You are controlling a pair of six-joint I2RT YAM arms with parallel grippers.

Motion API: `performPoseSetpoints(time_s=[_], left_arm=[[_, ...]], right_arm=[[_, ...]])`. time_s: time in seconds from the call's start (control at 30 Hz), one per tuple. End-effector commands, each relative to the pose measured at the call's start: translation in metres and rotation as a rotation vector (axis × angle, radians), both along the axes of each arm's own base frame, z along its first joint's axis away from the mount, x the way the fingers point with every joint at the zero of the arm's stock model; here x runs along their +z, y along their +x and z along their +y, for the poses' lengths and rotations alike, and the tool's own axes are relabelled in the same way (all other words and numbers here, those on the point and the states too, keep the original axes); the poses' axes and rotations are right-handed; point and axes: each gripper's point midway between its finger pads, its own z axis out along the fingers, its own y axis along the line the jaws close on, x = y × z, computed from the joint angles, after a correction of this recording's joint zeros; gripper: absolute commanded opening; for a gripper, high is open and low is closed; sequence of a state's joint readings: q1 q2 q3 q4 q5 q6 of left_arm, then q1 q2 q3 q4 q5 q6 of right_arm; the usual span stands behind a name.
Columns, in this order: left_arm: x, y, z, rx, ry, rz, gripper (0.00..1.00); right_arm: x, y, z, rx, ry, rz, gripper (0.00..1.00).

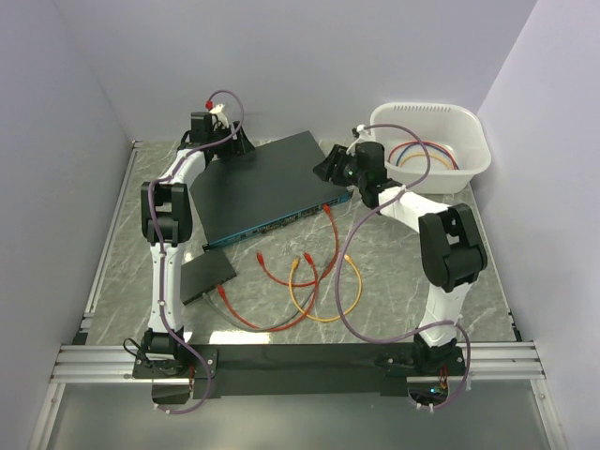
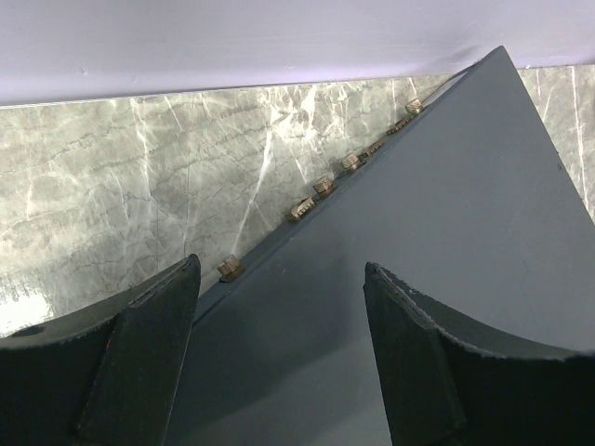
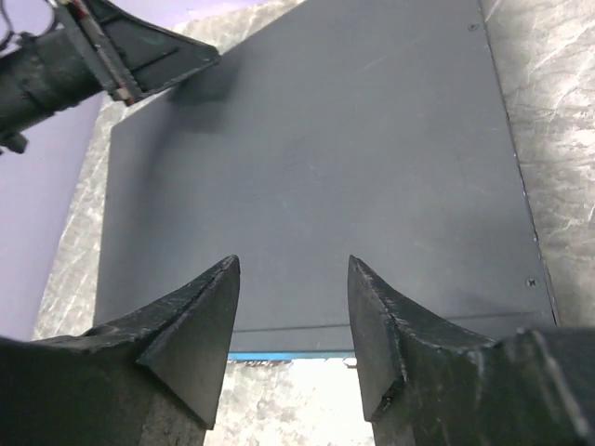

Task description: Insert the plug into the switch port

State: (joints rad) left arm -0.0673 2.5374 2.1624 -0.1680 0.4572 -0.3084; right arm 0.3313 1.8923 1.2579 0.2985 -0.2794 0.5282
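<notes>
The switch [image 1: 267, 187] lies flat in the middle of the table, its teal front edge [image 1: 281, 220] facing the arms. A red cable's plug [image 1: 325, 207] sits against that edge near its right end; how deep it sits cannot be told. My right gripper [image 1: 326, 167] hovers over the switch's right corner, open, with nothing between its fingers [image 3: 293, 262]; below them lie the switch top [image 3: 316, 139] and blue edge [image 3: 288, 355]. My left gripper [image 1: 239, 142] stands open [image 2: 281, 267] over the switch's rear left corner [image 2: 446, 232].
A small black slab [image 1: 208, 275] lies in front of the switch at the left. Loose red [image 1: 267, 272] and yellow [image 1: 323, 300] cables curl on the table before the switch. A white basin [image 1: 469, 159] with coiled cables stands at the back right. Brass studs [image 2: 323, 187] line the switch's rear edge.
</notes>
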Motion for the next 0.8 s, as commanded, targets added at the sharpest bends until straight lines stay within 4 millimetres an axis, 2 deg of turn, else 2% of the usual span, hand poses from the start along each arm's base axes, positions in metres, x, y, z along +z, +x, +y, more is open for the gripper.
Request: performPoseSetpoints(time_s=[0.0,0.03,0.07,0.2,0.23,0.3,0.33,0.37,0.4,0.6,0.63,0.77], left_arm=[[-0.052,-0.041,-0.030,-0.073,-0.044,0.226,0.77],[-0.052,-0.041,-0.030,-0.072,-0.045,0.227,0.77],[-0.052,-0.041,-0.030,-0.072,-0.045,0.227,0.77],[-0.051,-0.041,-0.029,-0.069,-0.045,0.227,0.77],[-0.051,-0.040,-0.030,-0.069,-0.045,0.226,0.76],[-0.051,-0.040,-0.030,-0.065,-0.044,0.224,0.76],[-0.051,-0.039,-0.028,-0.056,-0.044,0.225,0.76],[-0.050,-0.038,-0.029,-0.056,-0.044,0.221,0.76],[-0.051,-0.038,-0.028,-0.051,-0.043,0.221,0.76],[-0.049,-0.038,-0.029,-0.049,-0.048,0.214,0.76],[-0.049,-0.038,-0.029,-0.050,-0.048,0.211,0.76],[-0.049,-0.039,-0.027,-0.039,-0.047,0.210,0.76]], right_arm=[[0.037,-0.006,-0.002,0.002,0.035,-0.093,0.58],[0.032,-0.012,-0.004,-0.002,0.026,-0.075,0.58],[0.044,-0.015,-0.009,-0.022,0.021,-0.096,0.59],[0.039,-0.042,-0.032,-0.097,-0.045,-0.047,0.59],[0.030,-0.053,-0.039,-0.114,-0.071,-0.003,0.59],[0.029,-0.076,-0.054,-0.153,-0.081,0.019,0.59],[0.012,-0.091,-0.064,-0.182,-0.111,0.076,0.59],[0.018,-0.100,-0.067,-0.191,-0.103,0.081,0.59],[0.013,-0.107,-0.069,-0.192,-0.109,0.102,0.59],[-0.033,-0.166,-0.082,-0.174,-0.257,0.259,0.58],[-0.046,-0.177,-0.087,-0.178,-0.289,0.291,0.58],[-0.072,-0.198,-0.089,-0.151,-0.338,0.354,0.61]])
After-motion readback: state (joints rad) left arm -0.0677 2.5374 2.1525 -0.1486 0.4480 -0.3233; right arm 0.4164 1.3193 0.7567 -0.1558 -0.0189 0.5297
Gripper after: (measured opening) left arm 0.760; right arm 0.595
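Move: The yellow plug at the right-hand end of the cables lies on the table about 20 cm back from the right hand, 8 cm to its right and 12 cm below. The red plug at the switch port is roughly 6 cm back, 2 cm right and 10 cm below; a loose red plug lies some 11 cm left of the yellow one, level with it. From the left hand, the yellow plug is about 34 cm back, 30 cm right, 5 cm below. The yellow plug draws the open, empty right hand away from the switch: it swings some 18 cm back and 8 cm right. It travels level to slightly rising at first, then in the last third sinks about 7 cm towards the plug, the fingers tipping down by roughly 25 degrees, still open and touching nothing. ##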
